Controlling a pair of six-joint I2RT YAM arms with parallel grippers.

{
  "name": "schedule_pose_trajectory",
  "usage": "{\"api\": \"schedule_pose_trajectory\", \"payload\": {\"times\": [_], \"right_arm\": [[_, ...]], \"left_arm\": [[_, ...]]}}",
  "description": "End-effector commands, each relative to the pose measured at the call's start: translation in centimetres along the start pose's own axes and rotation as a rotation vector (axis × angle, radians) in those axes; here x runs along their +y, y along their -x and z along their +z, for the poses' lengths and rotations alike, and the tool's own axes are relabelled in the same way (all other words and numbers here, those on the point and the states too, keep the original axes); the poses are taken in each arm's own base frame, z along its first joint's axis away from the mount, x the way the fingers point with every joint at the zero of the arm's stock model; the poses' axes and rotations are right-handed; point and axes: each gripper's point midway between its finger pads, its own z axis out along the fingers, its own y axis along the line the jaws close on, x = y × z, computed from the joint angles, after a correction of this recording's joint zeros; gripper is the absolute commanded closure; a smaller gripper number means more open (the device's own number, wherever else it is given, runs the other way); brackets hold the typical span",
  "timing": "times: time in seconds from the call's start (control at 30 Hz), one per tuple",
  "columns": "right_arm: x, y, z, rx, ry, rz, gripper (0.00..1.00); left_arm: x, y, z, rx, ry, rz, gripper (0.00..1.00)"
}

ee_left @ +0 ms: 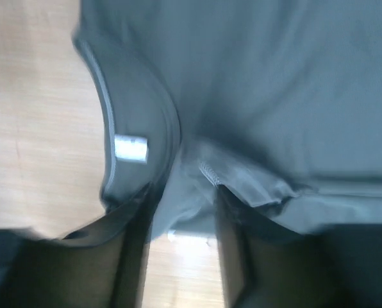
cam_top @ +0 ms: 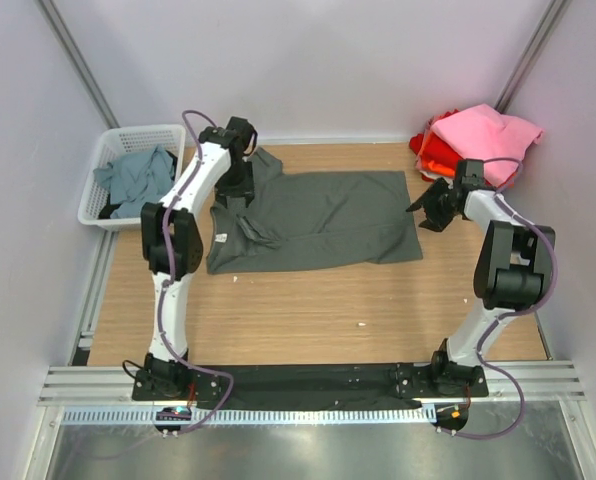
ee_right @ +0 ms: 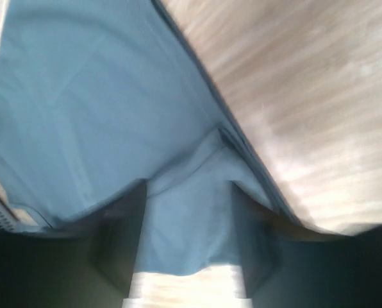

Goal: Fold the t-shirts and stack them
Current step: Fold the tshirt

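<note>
A dark charcoal-grey t-shirt (cam_top: 318, 220) lies spread flat on the wooden table, collar to the left and hem to the right. My left gripper (cam_top: 236, 200) is low over its collar and shoulder. In the left wrist view the gripper (ee_left: 181, 212) is open, with a fold of the shirt (ee_left: 274, 96) between its fingers, next to the collar's white label (ee_left: 130, 147). My right gripper (cam_top: 425, 212) is at the shirt's right edge. In the right wrist view it (ee_right: 188, 212) is open, with the hem (ee_right: 82, 115) lying between its fingers. Both wrist views are blurred.
A pink shirt (cam_top: 483, 135) lies on top of red and orange shirts (cam_top: 436, 152) in the back right corner. A white lattice basket (cam_top: 103, 190) at the back left holds a dusty teal-grey shirt (cam_top: 133, 180). Walls close in the table on three sides.
</note>
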Motion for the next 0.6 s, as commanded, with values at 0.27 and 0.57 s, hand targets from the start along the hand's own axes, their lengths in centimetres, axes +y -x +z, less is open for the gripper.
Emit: {"api": "schedule_pose_trajectory", "payload": {"times": [0.27,0.57], "right_arm": [[1.1,2.9,-5.4,-0.194,-0.043,-0.088,0.15],[-3.7,-5.4,-5.5,-0.095,-0.031,-0.059,0.16]], "left_arm": [[4.5,2.9,-7.1,-0.184,0.076,-0.121,0.21],[3.4,-10.0,-5.1,-0.169,-0.187,-0.344,0.17]]}}
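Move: Above the dark green t-shirt, the left hand has the shirt's near-left corner about 11 cm back, 6 cm left and 9 cm down. The white label is roughly 4 cm back and 4 cm left of that hand, with the bunched cloth 3 cm back and 4 cm right. For the right hand, the near-right corner is some 6 cm back, 2 cm right and 5 cm lower; the pile of folded shirts is about 16 cm ahead and 16 cm right. Opening wide, both hands leave the far part of the shirt. The left follows through 5 cm forward, then sweeps back fast, ending 12 cm behind its start, 4 cm left and 5 cm higher, above the near-left corner, turning slightly counter-clockwise. The right noses forward briefly, draws back to 7 cm behind its start while rising, then begins sinking near the near-right corner. ##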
